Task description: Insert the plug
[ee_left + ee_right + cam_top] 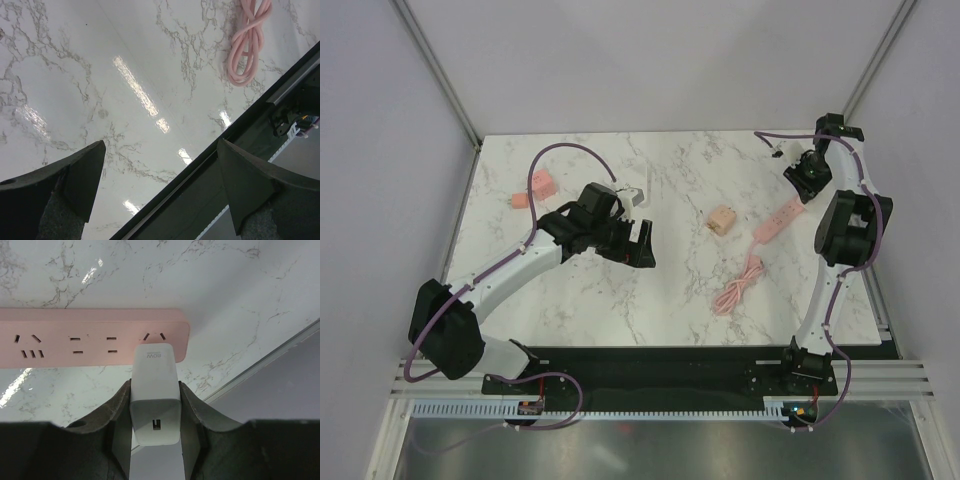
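Observation:
The plug (155,372), a white charger block, sits squeezed between the fingers of my right gripper (155,386), which is shut on it. Its front end hangs just over the near edge of the pink power strip (90,337), right below the strip's end socket (153,336); its prongs are hidden. From above, the right gripper (807,182) hovers at the far end of the power strip (775,222). My left gripper (645,243) is open and empty at mid-table; its wrist view shows the open gripper (161,144) over bare marble.
The strip's coiled pink cable (740,285) lies toward the front right, also the coiled cable (247,40). A small tan block (721,220) sits left of the strip. Two pink pieces (535,185) lie far left. The black front rail (210,170) borders the table.

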Action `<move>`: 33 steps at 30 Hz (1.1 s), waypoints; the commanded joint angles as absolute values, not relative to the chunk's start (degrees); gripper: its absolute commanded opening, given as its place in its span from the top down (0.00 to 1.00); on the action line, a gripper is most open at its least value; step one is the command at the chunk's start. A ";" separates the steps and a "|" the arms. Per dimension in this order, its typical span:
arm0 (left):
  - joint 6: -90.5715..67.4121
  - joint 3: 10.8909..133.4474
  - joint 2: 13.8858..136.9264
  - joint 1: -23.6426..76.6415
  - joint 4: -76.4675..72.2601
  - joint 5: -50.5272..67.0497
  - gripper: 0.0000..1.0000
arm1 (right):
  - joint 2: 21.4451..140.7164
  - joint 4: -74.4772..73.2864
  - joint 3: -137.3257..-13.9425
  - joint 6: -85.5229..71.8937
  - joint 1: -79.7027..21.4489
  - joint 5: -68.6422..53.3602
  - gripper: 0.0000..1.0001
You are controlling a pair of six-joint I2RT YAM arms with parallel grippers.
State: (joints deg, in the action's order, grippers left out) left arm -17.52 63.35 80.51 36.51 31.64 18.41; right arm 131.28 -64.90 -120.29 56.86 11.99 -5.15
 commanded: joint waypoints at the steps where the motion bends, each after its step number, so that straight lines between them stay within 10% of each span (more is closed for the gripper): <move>1: -14.85 64.42 78.84 37.00 31.64 17.93 0.00 | 137.72 -63.28 -113.57 57.66 11.78 -8.43 1.00; 33: -14.59 65.04 78.05 37.00 32.17 14.86 0.00 | 124.28 -35.53 -92.02 48.63 17.93 -21.62 1.00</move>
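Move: The end socket of the pink power strip, its farthest one, lies almost straight under the right hand's held white plug, about 5 cm below the hand point and 1 cm ahead. The strip's middle is about 6 cm back and 6 cm left of the hand; the small beige block is some 22 cm left and 6 cm back, the cable coil 18 cm left and 26 cm back. From the idle left hand, that socket is about 23 cm ahead, 46 cm right and 13 cm below. The white plug, still gripped, is pressed down at the strip's end socket, then goes off it: the right hand slides about 3 cm forward and 3 cm left while sinking, drops on past the strip's far-left side, then comes back and right. It ends some 5 cm lower, fingertips tipped roughly 15 degrees forward and left, grip kept. ##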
